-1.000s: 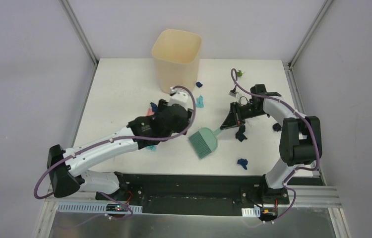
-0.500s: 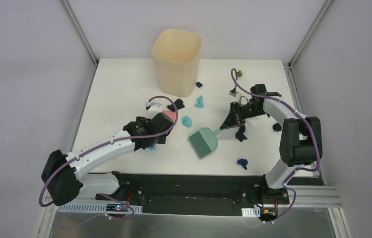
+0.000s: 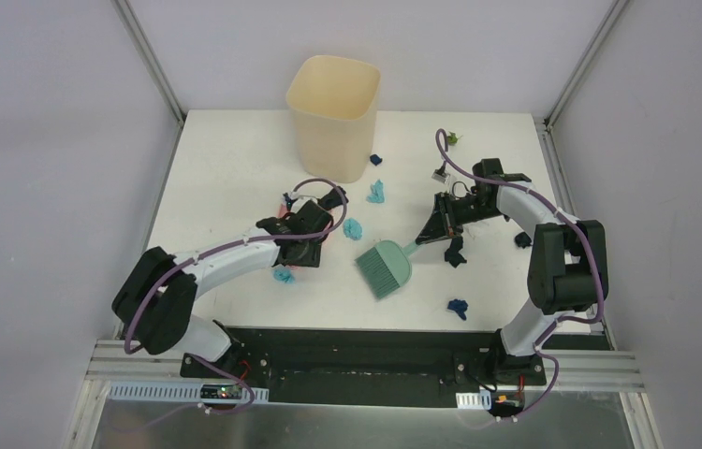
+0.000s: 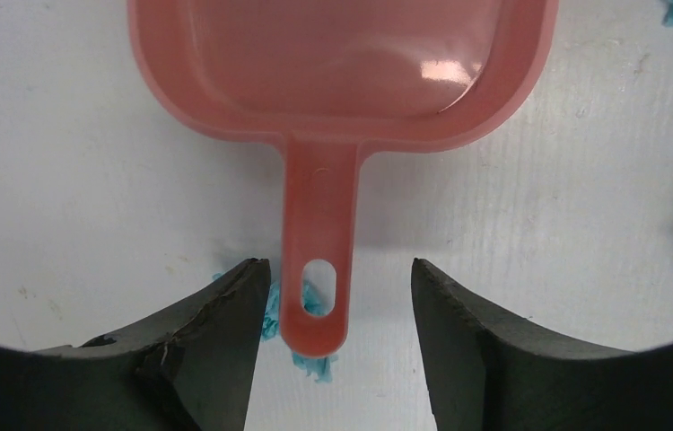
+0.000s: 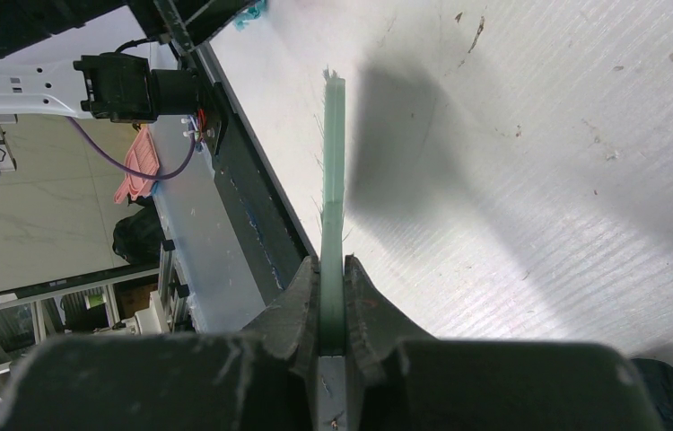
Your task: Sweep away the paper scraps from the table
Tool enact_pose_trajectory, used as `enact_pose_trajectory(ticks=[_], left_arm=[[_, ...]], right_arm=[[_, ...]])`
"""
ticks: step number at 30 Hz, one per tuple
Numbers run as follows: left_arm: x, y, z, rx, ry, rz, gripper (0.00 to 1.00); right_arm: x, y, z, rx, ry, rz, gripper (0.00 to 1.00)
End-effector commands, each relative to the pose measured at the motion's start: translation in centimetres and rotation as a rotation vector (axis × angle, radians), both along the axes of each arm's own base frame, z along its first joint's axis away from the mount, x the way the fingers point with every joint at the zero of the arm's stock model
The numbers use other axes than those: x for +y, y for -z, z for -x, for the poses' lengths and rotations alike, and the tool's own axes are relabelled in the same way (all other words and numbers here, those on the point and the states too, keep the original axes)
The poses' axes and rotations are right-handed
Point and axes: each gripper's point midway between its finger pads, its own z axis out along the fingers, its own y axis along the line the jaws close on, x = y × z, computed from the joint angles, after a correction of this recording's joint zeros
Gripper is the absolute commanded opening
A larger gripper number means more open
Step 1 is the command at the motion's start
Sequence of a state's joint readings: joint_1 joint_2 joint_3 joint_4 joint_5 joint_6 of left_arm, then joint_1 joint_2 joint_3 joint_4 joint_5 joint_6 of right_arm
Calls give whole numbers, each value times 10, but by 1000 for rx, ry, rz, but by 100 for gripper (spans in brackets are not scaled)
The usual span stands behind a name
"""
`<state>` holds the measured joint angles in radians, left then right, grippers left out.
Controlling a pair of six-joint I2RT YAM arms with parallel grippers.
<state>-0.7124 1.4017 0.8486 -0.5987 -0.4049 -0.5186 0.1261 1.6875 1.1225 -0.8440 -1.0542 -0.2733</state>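
My left gripper (image 4: 333,296) is open, its jaws either side of the handle of the pink dustpan (image 4: 342,72), which lies flat on the white table (image 3: 226,168). A teal paper scrap (image 4: 319,359) lies under the handle's end. In the top view the left gripper (image 3: 299,251) hides most of the dustpan. My right gripper (image 5: 333,269) is shut on the handle of the green brush (image 3: 385,266), whose head is held above mid-table. Paper scraps lie scattered: teal (image 3: 354,227), teal (image 3: 377,193), dark blue (image 3: 376,158), green (image 3: 453,139), dark (image 3: 455,253), dark blue (image 3: 459,306), dark (image 3: 521,239).
A cream plastic bin (image 3: 332,117) stands at the back centre of the table. The black front edge strip (image 3: 357,335) runs along the near side between the arm bases. Frame posts stand at the back corners.
My left arm has drawn back from the bin toward the near left and come down to the dustpan; its jaws now stand open round the handle. The right arm and brush have not moved.
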Motion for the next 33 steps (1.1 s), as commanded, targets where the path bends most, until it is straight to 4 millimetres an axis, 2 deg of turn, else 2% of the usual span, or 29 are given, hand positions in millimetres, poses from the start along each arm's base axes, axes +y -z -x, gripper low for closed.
enact_pose_trajectory(ticks=[1, 4, 7, 10, 13, 16, 18, 21, 26, 28, 33], left_arm=[[-16, 10, -11, 18, 32, 26, 60], [-17, 16, -15, 30, 26, 11, 55], [-15, 6, -20, 1, 30, 2, 40], [-8, -22, -23, -54, 13, -1, 31], [-1, -60, -24, -109, 51, -20, 19], [16, -89, -27, -103, 117, -158, 12], [14, -100, -31, -80, 197, -208, 10], [7, -103, -31, -35, 302, -232, 8], [-12, -85, -15, 40, 403, -125, 8], [-18, -80, -5, 84, 433, -84, 8], [-12, -70, 18, 166, 476, -74, 8]], right_arm=[[3, -19, -5, -87, -19, -28, 0], [3, -19, -4, -85, -15, -31, 0], [3, -19, -3, -96, -16, -33, 0], [3, -19, -3, -98, -17, -35, 0], [3, -18, -4, -91, -23, -34, 0], [3, -16, -4, -85, -26, -27, 0], [2, -14, -5, -88, -23, -16, 0], [-2, -15, -10, -117, -13, 26, 0], [-16, -25, -23, -220, 34, 156, 0], [-24, -37, -28, -264, 49, 212, 0], [-48, -87, -48, -393, 50, 382, 0]])
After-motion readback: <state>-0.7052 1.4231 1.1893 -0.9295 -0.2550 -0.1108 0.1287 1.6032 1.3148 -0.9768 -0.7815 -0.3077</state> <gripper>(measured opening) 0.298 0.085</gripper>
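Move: The dustpan's handle lies about 3 cm straight below my open left fingers, with the pan's tray some 7 cm ahead. Beside it, a teal scrap sits about 4 cm back and 3 cm left of my left hand, and another some 6 cm ahead and 12 cm right. From my right hand, which holds the brush, the handle is about 27 cm left, 4 cm back and 9 cm below; a black scrap is some 8 cm right and 2 cm back. I sink my left hand 3 cm onto the dustpan's handle, pinch it, and lift it some 13 cm while easing forward. Then I draw back about 4 cm and down 3, turning roughly 20 degrees clockwise. Late on, my right hand, still gripping the brush, goes up, forward and right about 3 cm each, tilting. ##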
